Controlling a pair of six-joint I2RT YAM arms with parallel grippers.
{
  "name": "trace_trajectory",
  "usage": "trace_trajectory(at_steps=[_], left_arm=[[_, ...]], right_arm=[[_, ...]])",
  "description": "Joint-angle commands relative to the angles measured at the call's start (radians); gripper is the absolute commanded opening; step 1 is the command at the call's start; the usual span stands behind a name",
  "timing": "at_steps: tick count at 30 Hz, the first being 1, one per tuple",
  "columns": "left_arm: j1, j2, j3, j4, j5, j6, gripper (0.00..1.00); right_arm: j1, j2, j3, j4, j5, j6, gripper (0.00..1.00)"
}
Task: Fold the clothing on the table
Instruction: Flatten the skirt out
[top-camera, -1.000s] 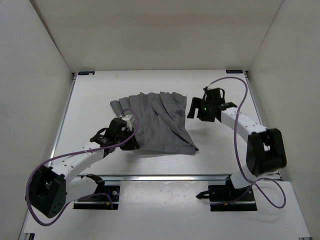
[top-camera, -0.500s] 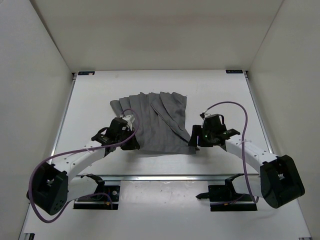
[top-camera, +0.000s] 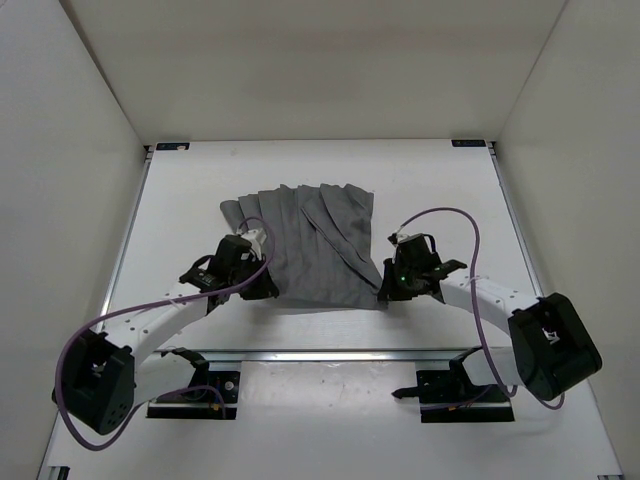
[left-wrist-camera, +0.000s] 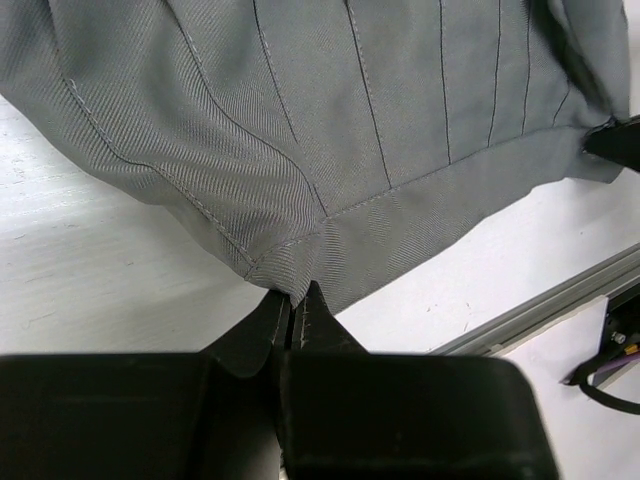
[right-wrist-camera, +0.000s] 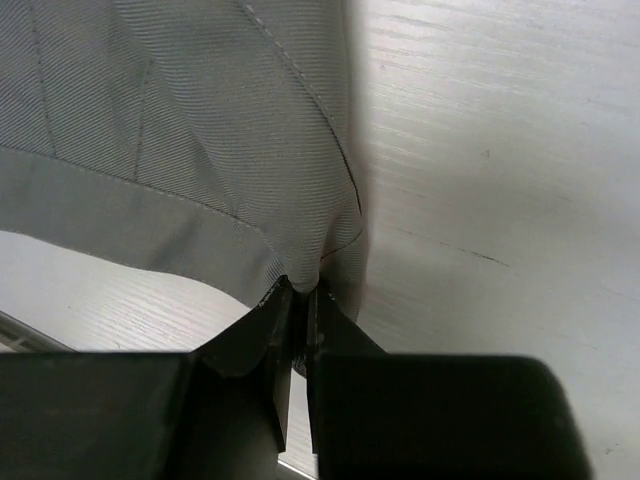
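Note:
The clothing (top-camera: 318, 240) is a grey pleated garment lying in the middle of the white table (top-camera: 180, 200). My left gripper (top-camera: 268, 290) is shut on the clothing's near left corner; in the left wrist view its jaws (left-wrist-camera: 298, 298) pinch the stitched hem (left-wrist-camera: 400, 210). My right gripper (top-camera: 385, 290) is shut on the near right corner; the right wrist view shows the fabric (right-wrist-camera: 200, 150) bunched between the closed gripper tips (right-wrist-camera: 298, 288). The near edge of the clothing hangs slightly raised between the two grippers.
A metal rail (top-camera: 330, 353) runs along the table's near edge, on the near side of both grippers. White walls (top-camera: 70, 120) stand on the left, right and far sides. Purple cables (top-camera: 455, 215) loop over both arms.
My right arm swung from beside the clothing's far right edge down to the near right corner and shut on it. The left gripper stayed shut on its corner.

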Motion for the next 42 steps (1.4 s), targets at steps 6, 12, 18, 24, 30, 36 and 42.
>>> trace_trajectory(at_steps=[6, 12, 18, 24, 30, 36, 42], left_arm=[[0.098, 0.007, 0.081, -0.056, 0.041, 0.018, 0.00], [0.179, 0.238, 0.560, -0.190, 0.055, 0.155, 0.00], [0.080, 0.608, 1.652, -0.571, -0.190, 0.303, 0.00], [0.187, 0.476, 1.394, -0.422, -0.136, 0.249, 0.00], [0.077, 0.253, 0.824, -0.348, -0.184, 0.237, 0.00], [0.060, 0.144, 0.641, -0.406, -0.147, 0.219, 0.00], [0.095, 0.029, 0.488, -0.417, -0.104, 0.185, 0.00]], right_arm=[[-0.081, 0.000, 0.142, -0.015, -0.089, 0.001, 0.00], [-0.201, 0.099, 0.573, -0.133, -0.169, -0.095, 0.00], [-0.258, 0.242, 1.224, -0.232, -0.095, -0.145, 0.00], [-0.426, 0.129, 0.980, -0.147, -0.179, -0.071, 0.00], [-0.406, -0.123, 0.513, -0.146, -0.149, -0.100, 0.00], [-0.364, -0.273, 0.266, -0.167, -0.172, -0.031, 0.01], [-0.362, -0.336, 0.152, -0.149, -0.221, 0.041, 0.00]])
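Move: The left hand holds the skirt's near-left corner and the right hand its near-right corner, both low over the table. The skirt's far edge has its middle some 26 cm ahead and 7 cm right of the left hand, and about 27 cm ahead and 20 cm left of the right hand. Its far-left corner sticks out about 22 cm ahead and 11 cm left of the left hand; the far-right corner lies roughly 27 cm ahead and 4 cm left of the right. Still pinching the skirt's near corners in shut fingers, both hands fling it together: up some 35 cm and forward over 20 cm, fingertips tipping up and outward by about 40 degrees. Then they sweep down and back towards the robot, tilting most of the way back down, the right hand drifting slightly right, and finish still well above the table. ##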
